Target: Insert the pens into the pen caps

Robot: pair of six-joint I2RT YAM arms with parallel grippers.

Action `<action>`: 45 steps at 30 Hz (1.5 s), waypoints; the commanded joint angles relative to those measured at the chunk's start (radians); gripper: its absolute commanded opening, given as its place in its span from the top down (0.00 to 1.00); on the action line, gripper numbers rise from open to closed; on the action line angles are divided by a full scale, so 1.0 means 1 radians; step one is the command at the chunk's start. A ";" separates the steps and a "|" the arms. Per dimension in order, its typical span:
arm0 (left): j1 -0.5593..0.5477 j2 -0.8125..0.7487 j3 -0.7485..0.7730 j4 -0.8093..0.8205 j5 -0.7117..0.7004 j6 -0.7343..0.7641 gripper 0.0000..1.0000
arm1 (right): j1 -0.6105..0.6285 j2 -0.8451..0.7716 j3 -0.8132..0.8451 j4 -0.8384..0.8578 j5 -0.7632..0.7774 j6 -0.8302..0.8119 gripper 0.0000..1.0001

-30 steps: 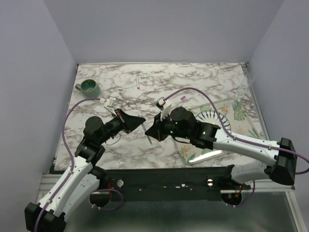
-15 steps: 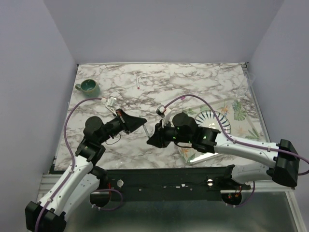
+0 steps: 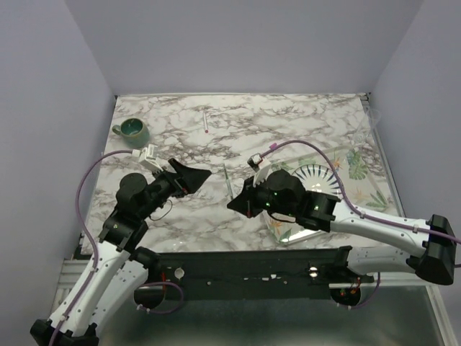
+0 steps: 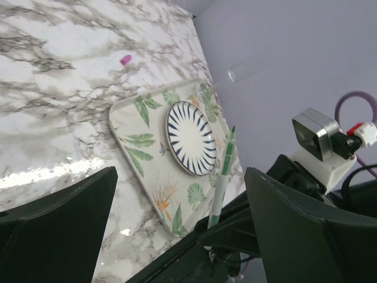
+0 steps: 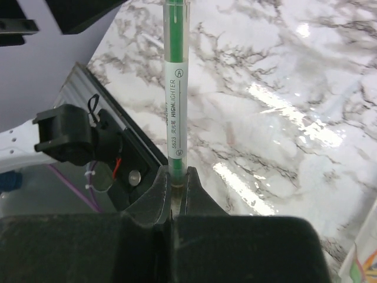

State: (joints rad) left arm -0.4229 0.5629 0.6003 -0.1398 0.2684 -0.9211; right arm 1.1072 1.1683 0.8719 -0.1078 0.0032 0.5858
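Observation:
My right gripper is shut on the lower end of a green pen, a white barrel marked HIGHLIGHTER. It holds the pen above the table, pointing towards the left gripper. In the top view the pen sticks out of the right gripper. The left gripper is open and empty, apart from the pen, whose far end is green. A second pen with a red end lies at the back. A pink cap lies on the marble. I see no separate green cap.
A green mug stands at the back left. A leaf-patterned tray with a striped plate lies on the right, partly under the right arm. A clear plastic piece lies at the back right corner.
The two grippers have drawn apart. The left gripper has pulled back to the left off the pen. The right gripper has shifted right with the pen in it.

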 commanded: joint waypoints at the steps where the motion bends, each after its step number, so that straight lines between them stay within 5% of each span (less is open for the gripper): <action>1: 0.003 -0.009 0.085 -0.338 -0.260 -0.136 0.07 | 0.010 -0.074 -0.030 -0.096 0.195 0.063 0.99; 2: 0.003 -0.005 0.093 -0.459 -0.356 -0.204 0.18 | 0.010 -0.088 -0.039 -0.104 0.207 0.071 0.99; 4: 0.003 0.003 0.092 -0.546 -0.392 -0.277 0.25 | 0.010 -0.126 -0.062 -0.105 0.234 0.075 0.99; 10: 0.003 0.124 0.122 -0.748 -0.428 -0.426 0.23 | 0.010 -0.177 -0.105 -0.136 0.314 0.100 0.99; 14: -0.023 0.267 0.161 -0.876 -0.460 -0.504 0.31 | 0.010 -0.190 -0.126 -0.155 0.336 0.111 0.99; 24: -0.227 0.600 0.205 -0.775 -0.440 -0.631 0.46 | 0.008 -0.242 -0.169 -0.151 0.386 0.128 0.99; 29: -0.240 0.762 0.294 -0.801 -0.449 -0.613 0.55 | 0.010 -0.266 -0.171 -0.184 0.412 0.132 0.99; 45: -0.251 0.931 0.239 -0.670 -0.348 -0.637 0.55 | 0.010 -0.291 -0.182 -0.204 0.469 0.140 0.99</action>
State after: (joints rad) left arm -0.6590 1.4540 0.8566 -0.8265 -0.0994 -1.5349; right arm 1.1114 0.8680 0.6979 -0.2935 0.4290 0.7094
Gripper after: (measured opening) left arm 0.450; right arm 0.040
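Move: The green cap, probably the left hand's goal, lies about 14 cm ahead of it, 7 cm to its left and 26 cm below. The green highlighter, already in the right fingers, is some 7 cm to the left hand's right, 3 cm back and 3 cm lower; the mug is about 16 cm left of the cap and 12 cm beyond it. From the right hand the cap is roughly 20 cm ahead, 19 cm left and 20 cm below. Left hand drops about 24 cm over bare marble, pitching straight down, half-closing; right carries the highlighter 10 cm right. ##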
